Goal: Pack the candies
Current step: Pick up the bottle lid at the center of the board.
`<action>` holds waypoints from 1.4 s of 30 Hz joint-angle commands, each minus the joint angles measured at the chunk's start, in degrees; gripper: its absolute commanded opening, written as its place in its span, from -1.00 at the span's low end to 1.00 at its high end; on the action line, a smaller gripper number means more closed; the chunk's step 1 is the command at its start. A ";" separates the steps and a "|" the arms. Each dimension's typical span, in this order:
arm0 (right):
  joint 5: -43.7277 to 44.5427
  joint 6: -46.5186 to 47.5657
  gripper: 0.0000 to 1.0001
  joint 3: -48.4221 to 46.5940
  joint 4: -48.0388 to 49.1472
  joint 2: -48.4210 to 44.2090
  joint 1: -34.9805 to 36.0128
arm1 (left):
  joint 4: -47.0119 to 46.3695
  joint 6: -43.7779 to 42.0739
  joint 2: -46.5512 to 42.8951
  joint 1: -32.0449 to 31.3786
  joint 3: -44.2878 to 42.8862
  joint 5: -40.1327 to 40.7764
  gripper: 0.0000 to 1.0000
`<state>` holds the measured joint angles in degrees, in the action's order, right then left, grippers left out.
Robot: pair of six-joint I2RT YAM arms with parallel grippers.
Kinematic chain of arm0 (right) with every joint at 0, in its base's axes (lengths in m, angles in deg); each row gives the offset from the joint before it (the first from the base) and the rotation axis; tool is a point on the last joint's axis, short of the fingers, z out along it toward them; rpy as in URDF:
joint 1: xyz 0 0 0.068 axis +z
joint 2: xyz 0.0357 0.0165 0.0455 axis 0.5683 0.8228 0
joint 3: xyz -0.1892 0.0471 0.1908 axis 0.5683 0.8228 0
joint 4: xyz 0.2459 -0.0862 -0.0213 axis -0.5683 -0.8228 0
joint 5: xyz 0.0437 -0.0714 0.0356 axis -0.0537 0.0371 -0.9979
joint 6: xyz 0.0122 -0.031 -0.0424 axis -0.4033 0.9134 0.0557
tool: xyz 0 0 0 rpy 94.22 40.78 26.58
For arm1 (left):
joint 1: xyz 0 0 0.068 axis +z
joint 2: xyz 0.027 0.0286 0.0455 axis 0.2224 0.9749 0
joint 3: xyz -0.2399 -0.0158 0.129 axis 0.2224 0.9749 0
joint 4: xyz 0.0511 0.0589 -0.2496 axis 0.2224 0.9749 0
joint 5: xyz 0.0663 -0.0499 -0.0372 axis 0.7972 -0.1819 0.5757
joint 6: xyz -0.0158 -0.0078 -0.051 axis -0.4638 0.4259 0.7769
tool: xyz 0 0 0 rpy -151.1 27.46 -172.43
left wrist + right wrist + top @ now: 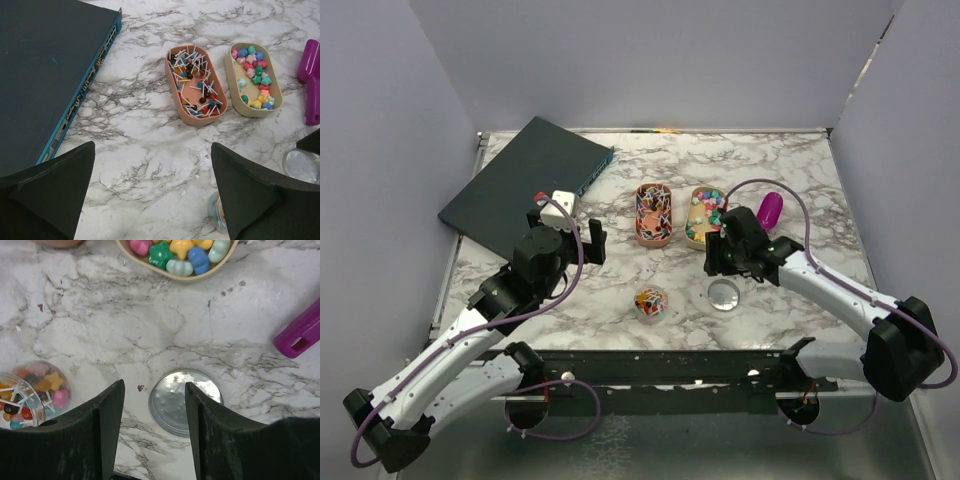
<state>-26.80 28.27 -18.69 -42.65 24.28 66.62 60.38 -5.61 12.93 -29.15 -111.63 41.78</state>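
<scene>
Candies fill two oval trays: stick-type pieces [653, 208] [197, 82] in the pink tray [638, 236] [168, 80], and bright pieces [707, 207] [256, 75] [180, 252] in the beige tray [692, 240] [227, 65] [180, 279]. A small clear jar [651, 302] [30, 392] holds mixed candies, and its round lid [724, 294] [180, 400] lies flat to its right. My right gripper [717, 262] [154, 390] is open just above the lid, holding nothing. My left gripper [592, 240] [153, 150] stands wide open over bare marble, left of the trays.
A dark blue box [525, 183] [45, 70] lies at the back left. A purple scoop [770, 209] [310, 80] [300, 332] rests right of the beige tray. Grey walls enclose the marble table [790, 170] on three sides.
</scene>
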 commanded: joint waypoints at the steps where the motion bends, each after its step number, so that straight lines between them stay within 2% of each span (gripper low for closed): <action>1: 4.47 -2.57 0.07 -0.14 -3.62 3.00 4.75 | 0.11 -0.67 0.78 0.56 0.41 0.15 0.98; 7: 6.26 -5.93 0.02 1.87 -3.68 6.46 9.31 | 0.12 -0.62 0.48 0.89 0.45 0.13 0.98; 11: 6.81 -7.66 -0.07 2.50 -3.59 8.21 11.16 | 0.12 -0.60 0.43 0.95 0.46 -0.07 0.98; 23: 9.33 -8.81 -0.25 2.53 -3.31 13.18 13.57 | 0.11 -0.33 0.22 1.17 0.44 -0.52 0.98; 35: 10.49 -8.99 -0.60 2.71 -3.27 15.56 13.55 | 0.07 -0.23 0.54 1.18 0.32 -1.25 0.98; 41: 9.42 -9.01 -0.85 2.74 -3.01 15.75 13.59 | 0.12 -0.25 0.50 1.22 0.39 -1.18 0.98; 42: 8.55 -8.86 -0.95 2.74 -2.67 15.55 13.68 | 0.11 -0.24 0.46 1.22 0.39 -1.06 0.98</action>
<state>-18.04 19.79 -16.70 -44.66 38.57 79.71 60.38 -5.59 13.78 -28.34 -111.63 41.62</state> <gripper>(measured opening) 0.084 0.991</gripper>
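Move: The bottle lid's middle lies about 4 cm behind the right hand, 2 cm to its right and roughly 8 cm below. The candy jar stands some 17 cm left of the lid and 2 cm nearer the base. Straight beyond the right hand, about 15 cm ahead and 2 cm left, is the star-candy tray; the purple scoop lies 14 cm ahead and 13 cm right. From the left hand the lid is some 29 cm right, 5 cm back and 24 cm below. Lower the right gripper about 8 cm while drawing it back some 5 cm and slightly left, rolling its left side down and tipping the fingers more steeply onto the lid's left edge. Narrow the half-open fingers on the way; once down, stay there and shut them across the rim, one finger inside the lid and one outside, pinching its thin wall. ##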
